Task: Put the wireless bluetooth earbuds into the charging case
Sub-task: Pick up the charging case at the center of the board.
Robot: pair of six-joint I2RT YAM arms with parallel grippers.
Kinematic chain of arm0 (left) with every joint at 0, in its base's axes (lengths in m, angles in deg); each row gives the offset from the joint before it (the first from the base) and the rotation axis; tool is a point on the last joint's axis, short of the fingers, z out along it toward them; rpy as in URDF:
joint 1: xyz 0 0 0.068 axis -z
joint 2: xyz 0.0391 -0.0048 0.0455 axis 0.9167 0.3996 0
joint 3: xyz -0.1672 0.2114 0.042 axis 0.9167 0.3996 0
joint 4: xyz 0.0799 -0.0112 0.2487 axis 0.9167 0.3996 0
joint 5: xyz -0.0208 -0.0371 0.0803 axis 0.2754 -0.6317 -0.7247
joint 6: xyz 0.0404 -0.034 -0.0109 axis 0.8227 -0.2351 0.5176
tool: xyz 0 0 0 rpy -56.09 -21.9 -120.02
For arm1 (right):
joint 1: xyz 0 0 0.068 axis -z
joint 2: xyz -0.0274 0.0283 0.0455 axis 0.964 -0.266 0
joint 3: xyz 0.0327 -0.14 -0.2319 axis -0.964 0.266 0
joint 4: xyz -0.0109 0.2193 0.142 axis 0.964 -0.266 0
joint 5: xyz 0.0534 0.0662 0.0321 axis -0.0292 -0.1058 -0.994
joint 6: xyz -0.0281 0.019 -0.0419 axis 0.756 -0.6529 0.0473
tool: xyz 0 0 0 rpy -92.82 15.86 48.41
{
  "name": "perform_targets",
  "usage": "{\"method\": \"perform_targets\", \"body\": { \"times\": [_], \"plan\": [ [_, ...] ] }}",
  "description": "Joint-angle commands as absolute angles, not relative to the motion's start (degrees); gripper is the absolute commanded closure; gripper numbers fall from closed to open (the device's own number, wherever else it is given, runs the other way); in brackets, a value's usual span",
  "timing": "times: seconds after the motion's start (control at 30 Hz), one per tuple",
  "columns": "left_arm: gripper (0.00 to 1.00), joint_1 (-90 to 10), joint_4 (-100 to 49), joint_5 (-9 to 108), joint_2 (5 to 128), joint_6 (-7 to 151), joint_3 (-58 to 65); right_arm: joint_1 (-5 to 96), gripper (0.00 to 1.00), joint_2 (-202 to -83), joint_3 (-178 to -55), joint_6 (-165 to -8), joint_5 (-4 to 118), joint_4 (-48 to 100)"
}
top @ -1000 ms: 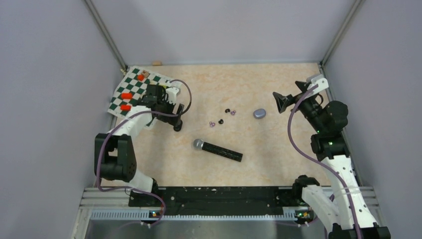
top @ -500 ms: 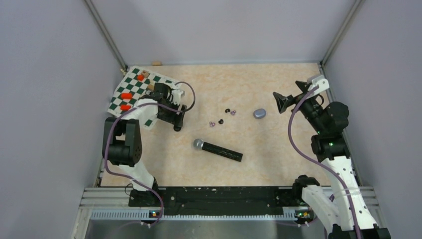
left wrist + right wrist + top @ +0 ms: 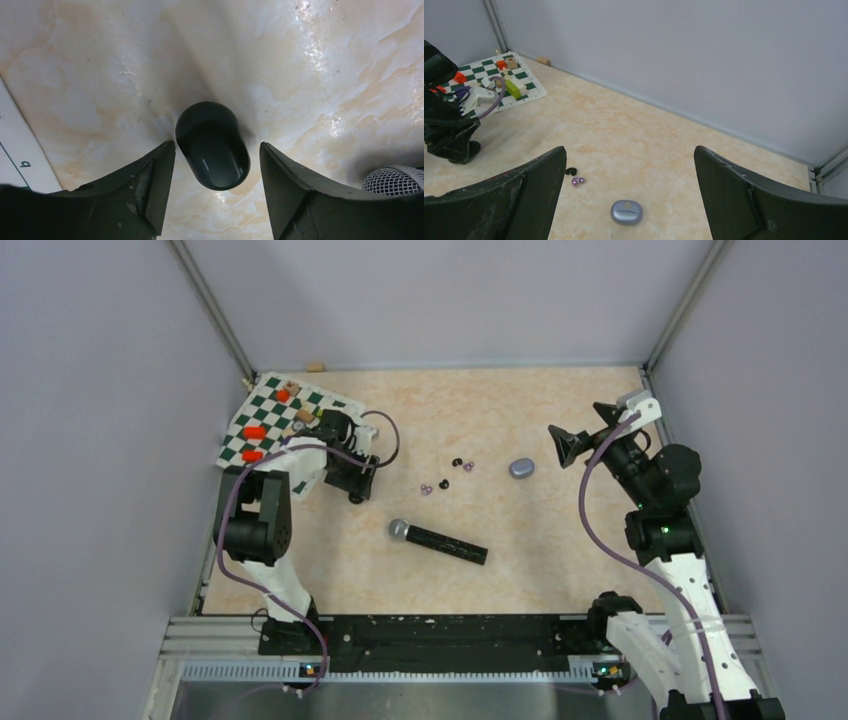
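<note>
Several tiny earbuds lie mid-table: a black one [image 3: 457,461] beside a purple one [image 3: 468,466], and a black one [image 3: 444,483] beside a purple one [image 3: 426,488]. To their right lies a lavender-grey charging case [image 3: 521,468], shut. A dark oval charging case [image 3: 212,145] lies on the table between the fingers of my left gripper [image 3: 216,146], with a gap on each side. My right gripper [image 3: 560,445] hangs wide open above the table's right side. In its own view the lavender-grey case [image 3: 626,212], a purple bud [image 3: 577,181] and a black bud [image 3: 570,171] show.
A black microphone [image 3: 437,541] with a mesh head lies in front of the buds; its head [image 3: 395,180] shows close to my left fingers. A green checked mat [image 3: 262,420] with red and wooden blocks fills the back left corner. Grey walls enclose the table.
My left gripper's fingers have narrowed around the dark case and the left arm has lowered toward the table. The right arm has not moved.
</note>
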State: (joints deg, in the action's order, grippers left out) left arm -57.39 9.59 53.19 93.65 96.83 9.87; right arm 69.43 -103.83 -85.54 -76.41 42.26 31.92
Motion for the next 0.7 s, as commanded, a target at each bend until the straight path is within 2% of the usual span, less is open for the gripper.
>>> {"method": "perform_targets", "body": {
  "times": [0.0,0.33,0.57,0.67],
  "plan": [
    [0.35,-57.39,9.75,52.57,95.06,95.82,8.61,68.86,0.03,-103.55,-85.23,-76.47,41.35,34.81],
    [0.58,-57.40,8.78,53.96,92.66,94.97,8.55,68.87,0.03,-105.47,-84.71,-77.34,40.01,35.33],
    [0.67,-57.39,7.65,56.28,88.71,94.47,6.31,68.92,0.04,-107.29,-84.71,-78.03,40.30,35.58],
    [0.68,-57.32,7.47,58.52,86.29,92.99,4.03,68.91,0.04,-108.34,-84.92,-79.21,40.03,35.89]
  ]
}}
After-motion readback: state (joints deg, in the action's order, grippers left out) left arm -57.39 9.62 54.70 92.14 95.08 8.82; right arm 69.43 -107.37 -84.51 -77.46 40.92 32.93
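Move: Between the left hand's open fingers sits the black charging case, practically at the hand point, its middle about 1 cm below. The purple earbuds lie some 16 cm to its right, level with it, and the microphone's middle about 19 cm right and 12 cm back. The chessboard's middle is about 15 cm left and 13 cm ahead. From the right hand the case is some 44 cm left, 5 cm ahead and 34 cm below. Closing in place, the left fingers take the charging case by its two sides and pinch it. Once the grip has settled, the left hand starts to lift the case straight off the table, about 1.5 cm, easing slightly forward and right. Meanwhile the right hand, empty and wide open, sinks about 2.5 cm and reaches roughly 1.5 cm forward, tipping slightly down. ##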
